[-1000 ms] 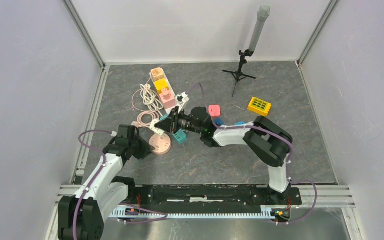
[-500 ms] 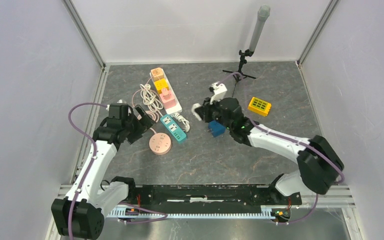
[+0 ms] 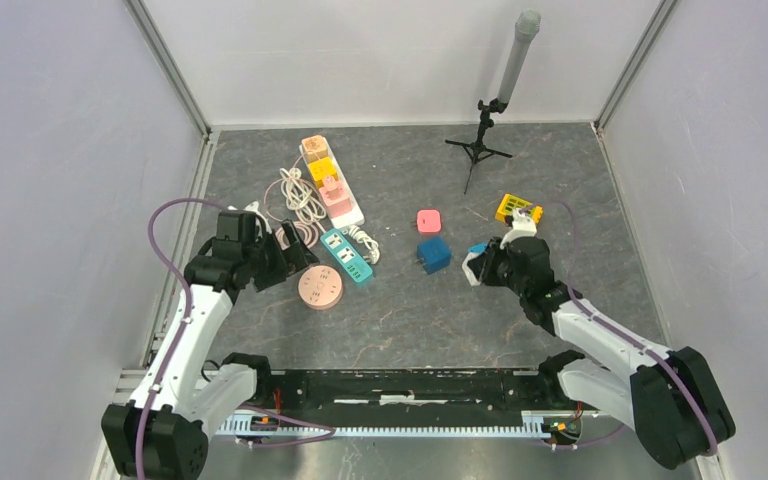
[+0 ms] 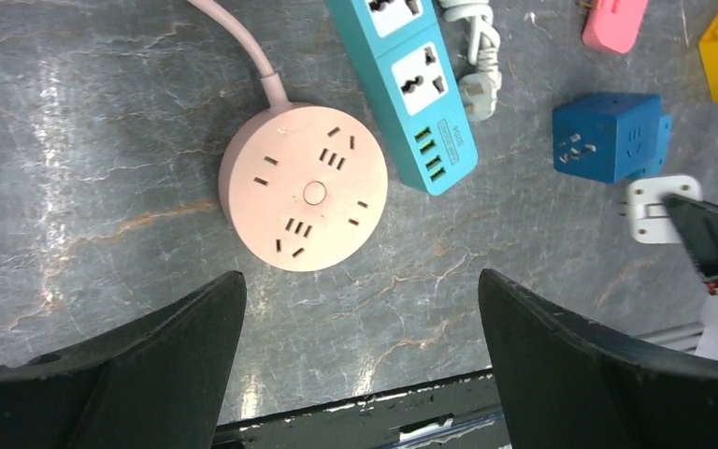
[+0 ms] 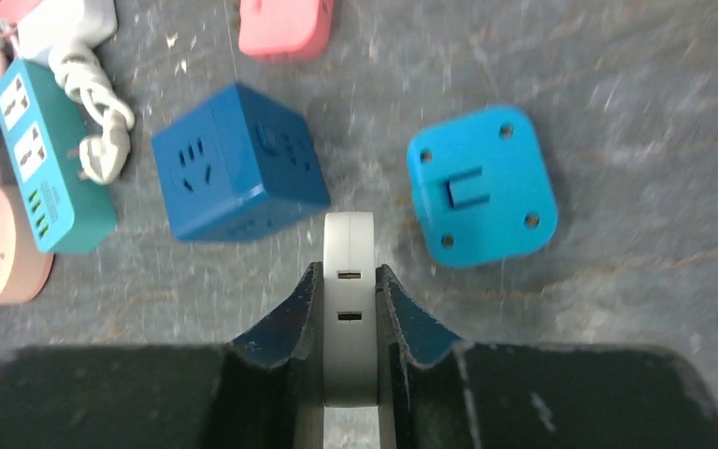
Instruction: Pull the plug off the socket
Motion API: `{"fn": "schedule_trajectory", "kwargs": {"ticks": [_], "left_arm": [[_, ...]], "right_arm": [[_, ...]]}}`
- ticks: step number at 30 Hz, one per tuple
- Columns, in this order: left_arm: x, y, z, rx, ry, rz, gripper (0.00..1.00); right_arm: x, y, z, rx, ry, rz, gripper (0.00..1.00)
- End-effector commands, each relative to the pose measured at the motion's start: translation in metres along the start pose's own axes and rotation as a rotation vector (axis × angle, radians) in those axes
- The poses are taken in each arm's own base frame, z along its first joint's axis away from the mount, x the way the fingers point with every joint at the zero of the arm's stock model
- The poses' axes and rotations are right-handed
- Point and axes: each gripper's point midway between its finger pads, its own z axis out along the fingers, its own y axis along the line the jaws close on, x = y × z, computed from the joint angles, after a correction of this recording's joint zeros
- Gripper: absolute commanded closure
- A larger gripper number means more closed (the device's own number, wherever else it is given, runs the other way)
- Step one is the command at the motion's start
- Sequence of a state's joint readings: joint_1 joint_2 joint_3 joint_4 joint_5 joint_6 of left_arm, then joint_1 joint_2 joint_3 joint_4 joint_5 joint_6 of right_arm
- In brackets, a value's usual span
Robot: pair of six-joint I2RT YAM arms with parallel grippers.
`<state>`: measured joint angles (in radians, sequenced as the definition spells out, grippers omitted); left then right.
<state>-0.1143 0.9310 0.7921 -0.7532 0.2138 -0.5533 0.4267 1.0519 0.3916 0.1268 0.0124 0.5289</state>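
Observation:
The round pink socket (image 3: 319,288) lies flat on the table with its outlets bare (image 4: 303,188) and its pink cord running off to the back. My left gripper (image 3: 295,245) hovers over its back left side, open, with nothing between the jaws (image 4: 360,281). The white plug (image 5: 349,238) is clear of the socket, far to the right, and my right gripper (image 3: 488,264) is shut on it (image 5: 349,273). The plug (image 4: 659,208) also shows at the right edge of the left wrist view, off the table.
A teal power strip (image 3: 346,256) lies beside the socket, with a white-pink-yellow strip (image 3: 330,180) and coiled cable (image 3: 300,195) behind. A blue cube adapter (image 3: 433,254), pink adapter (image 3: 428,220), cyan adapter (image 5: 481,184) and yellow adapter (image 3: 517,208) lie mid-right. A tripod (image 3: 480,140) stands at the back.
My right gripper carried the white plug from the pink socket across to the right. My left gripper let go of the socket, opened wide and rose.

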Motion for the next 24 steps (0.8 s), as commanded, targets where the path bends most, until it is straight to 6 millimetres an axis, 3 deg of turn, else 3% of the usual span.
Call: {"fn": "schedule_trajectory", "kwargs": {"ticks": [1,10,13,17,24], "left_arm": [[0.003,-0.012,-0.003,0.100,-0.001,0.091,0.00],[0.005,-0.014,-0.004,0.117,-0.010,0.094,0.00],[0.003,-0.014,-0.006,0.120,-0.024,0.096,0.00],[0.002,-0.015,-0.009,0.123,-0.040,0.097,0.00],[0.001,-0.014,-0.009,0.117,-0.047,0.093,0.00]], "right_arm": [[0.003,0.027,-0.010,-0.173,-0.033,0.149,1.00],[0.048,0.002,-0.016,-0.117,0.028,0.297,0.97],[0.057,-0.011,-0.018,-0.060,0.035,0.311,0.88],[0.067,-0.028,-0.020,0.028,0.050,0.312,0.58],[0.065,-0.057,-0.025,0.173,0.016,0.261,0.44]]}}
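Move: Below and behind the right hand, which already holds the white plug pinched, is the bare table spot it will be left on: roughly 5 cm back, 2 cm right and 7 cm down. The light-blue plug lies about 3 cm ahead and 4 cm right of this hand, the blue cube 3 cm ahead and 7 cm left, the pink plug some 11 cm ahead and 8 cm left. From the left hand, that spot is roughly 36 cm right, 5 cm back and 13 cm below. Drawing back and down away from the light-blue plug and blue cube, about 5 cm each way, the right hand brings the pinched white plug to the open table, its left side tilting up some 15 degrees. Only near the end do the fingers open to about half, letting go while the hand sinks the last bit and drifts a little right. ##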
